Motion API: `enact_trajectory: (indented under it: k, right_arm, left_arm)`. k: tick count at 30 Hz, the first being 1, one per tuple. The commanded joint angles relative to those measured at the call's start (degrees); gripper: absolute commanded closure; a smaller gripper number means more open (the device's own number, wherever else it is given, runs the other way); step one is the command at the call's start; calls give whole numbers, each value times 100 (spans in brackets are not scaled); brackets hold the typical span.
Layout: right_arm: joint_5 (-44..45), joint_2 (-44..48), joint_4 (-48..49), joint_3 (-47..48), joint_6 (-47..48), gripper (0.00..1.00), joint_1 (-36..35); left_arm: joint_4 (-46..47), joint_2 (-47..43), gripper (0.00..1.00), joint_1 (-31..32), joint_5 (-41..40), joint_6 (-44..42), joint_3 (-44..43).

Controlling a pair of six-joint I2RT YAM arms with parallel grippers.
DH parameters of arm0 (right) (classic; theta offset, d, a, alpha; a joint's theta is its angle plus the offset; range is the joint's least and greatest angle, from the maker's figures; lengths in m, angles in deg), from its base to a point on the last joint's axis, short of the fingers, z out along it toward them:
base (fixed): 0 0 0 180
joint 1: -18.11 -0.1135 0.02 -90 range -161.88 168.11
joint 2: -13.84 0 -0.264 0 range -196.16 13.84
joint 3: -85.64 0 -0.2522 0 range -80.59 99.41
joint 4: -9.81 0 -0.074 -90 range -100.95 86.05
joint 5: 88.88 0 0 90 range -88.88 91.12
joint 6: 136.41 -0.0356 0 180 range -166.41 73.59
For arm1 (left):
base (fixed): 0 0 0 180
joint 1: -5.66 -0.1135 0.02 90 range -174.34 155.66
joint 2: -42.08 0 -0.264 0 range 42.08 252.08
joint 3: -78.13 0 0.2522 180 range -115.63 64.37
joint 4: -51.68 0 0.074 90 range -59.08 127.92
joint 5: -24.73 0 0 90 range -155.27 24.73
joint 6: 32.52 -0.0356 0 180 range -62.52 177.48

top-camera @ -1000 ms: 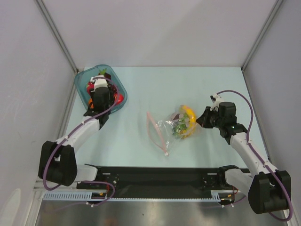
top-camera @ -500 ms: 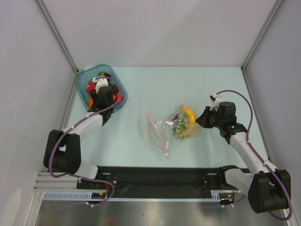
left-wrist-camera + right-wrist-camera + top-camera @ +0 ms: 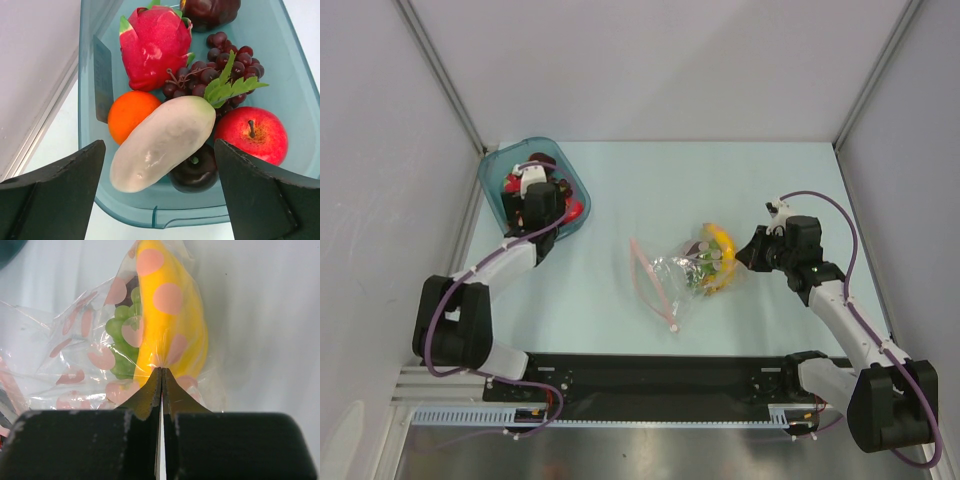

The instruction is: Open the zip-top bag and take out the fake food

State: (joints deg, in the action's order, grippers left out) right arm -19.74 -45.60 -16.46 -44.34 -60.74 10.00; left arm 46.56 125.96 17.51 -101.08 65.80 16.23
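The clear zip-top bag [image 3: 685, 270] lies mid-table, its pink zip strip [image 3: 650, 272] to the left. My right gripper [image 3: 748, 253] is shut on the bag's right end. In the right wrist view its jaws [image 3: 161, 369] pinch the plastic [image 3: 75, 345] just before a yellow banana [image 3: 170, 320] and green grapes [image 3: 121, 337] inside. My left gripper [image 3: 535, 188] stands open over the teal tray [image 3: 500, 165]. Between its jaws [image 3: 160, 146], untouched, a white oval piece [image 3: 165, 137] lies in the tray beside an orange [image 3: 131, 115].
The tray [image 3: 200, 212] also holds a red dragon fruit [image 3: 155, 45], dark purple grapes [image 3: 215, 75], a red apple [image 3: 252, 132] and a dark round fruit [image 3: 197, 172]. It sits at the back left near the enclosure wall [image 3: 390, 150].
My left gripper's jaws have opened and it has moved slightly farther over the tray. The right arm and the bag have not moved.
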Motion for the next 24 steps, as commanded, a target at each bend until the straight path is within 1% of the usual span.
enact_trajectory:
  k: [1,5,7,11,12,14,15,16,17,20,21,22,23,24]
  right_arm:
    - [-58,3,197,154,70,100,39]
    - [-58,11,170,154,70,100,39]
    - [-58,11,179,163,70,100,39]
    - [-58,11,170,172,53,100,39]
    - [-58,11,170,172,53,100,39]
    - [-67,11,162,189,53,100,39]
    - [-67,3,161,189,62,100,39]
    - [-76,11,153,189,53,100,39]
    - [-76,11,144,198,53,100,47]
    - [-85,29,153,190,44,100,39]
    - [-85,29,144,189,44,100,47]
    - [-85,29,153,207,44,100,47]
    - [-85,20,153,207,44,100,47]
    - [-93,20,161,198,35,100,47]
  left_arm:
    - [103,-354,6,-8,91,-85,-126]
    - [6,-880,9,255,249,-146,-64]
    - [-117,-1048,9,580,320,-172,-29]
    - [-214,-1505,11,1300,847,-383,225]
    - [-214,-1706,12,1571,1222,-427,383]
    - [-240,-1857,14,1801,1619,-428,533]
    - [-310,-1979,16,1959,1952,-393,690]
    - [-346,-2050,17,2030,2042,-349,762]
    - [-415,-2120,26,2179,2243,-340,841]
    - [-355,-2550,34,2382,2806,-278,1201]
    - [-294,-2700,43,2444,3208,-252,1402]
    - [-258,-2945,46,2488,3360,-217,1473]
    - [-249,-3069,51,2584,3536,-164,1526]
    - [-258,-3166,53,2628,3677,-129,1605]
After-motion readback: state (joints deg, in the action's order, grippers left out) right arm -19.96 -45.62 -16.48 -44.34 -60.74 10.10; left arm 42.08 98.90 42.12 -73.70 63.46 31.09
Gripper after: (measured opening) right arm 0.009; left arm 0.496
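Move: The left hand has just dropped the white vegetable, now about 5 cm below it and 1 cm ahead and to its left in the bin, with the red apple some 8 cm right, 3 cm ahead and 6 cm down. The food left in the bag is about 45 cm right, 12 cm back and 8 cm below; the bag's open mouth is nearer, roughly 31 cm right, 17 cm back, 9 cm below. From the right hand that food lies about 8 cm left, 1 cm ahead, 2 cm down. The left hand leaves the bin empty, rising about 7 cm and sweeping right and increasingly back towards the bag's open mouth, then sinking again by over half that rise, for a net travel of some 20 cm right and 12 cm back. On the way the wrist swings about 50 degrees clockwise to face the bag and the wide-open fingers narrow to about half, while the right hand stays still with its shut fingers pinching the bag's closed end. ##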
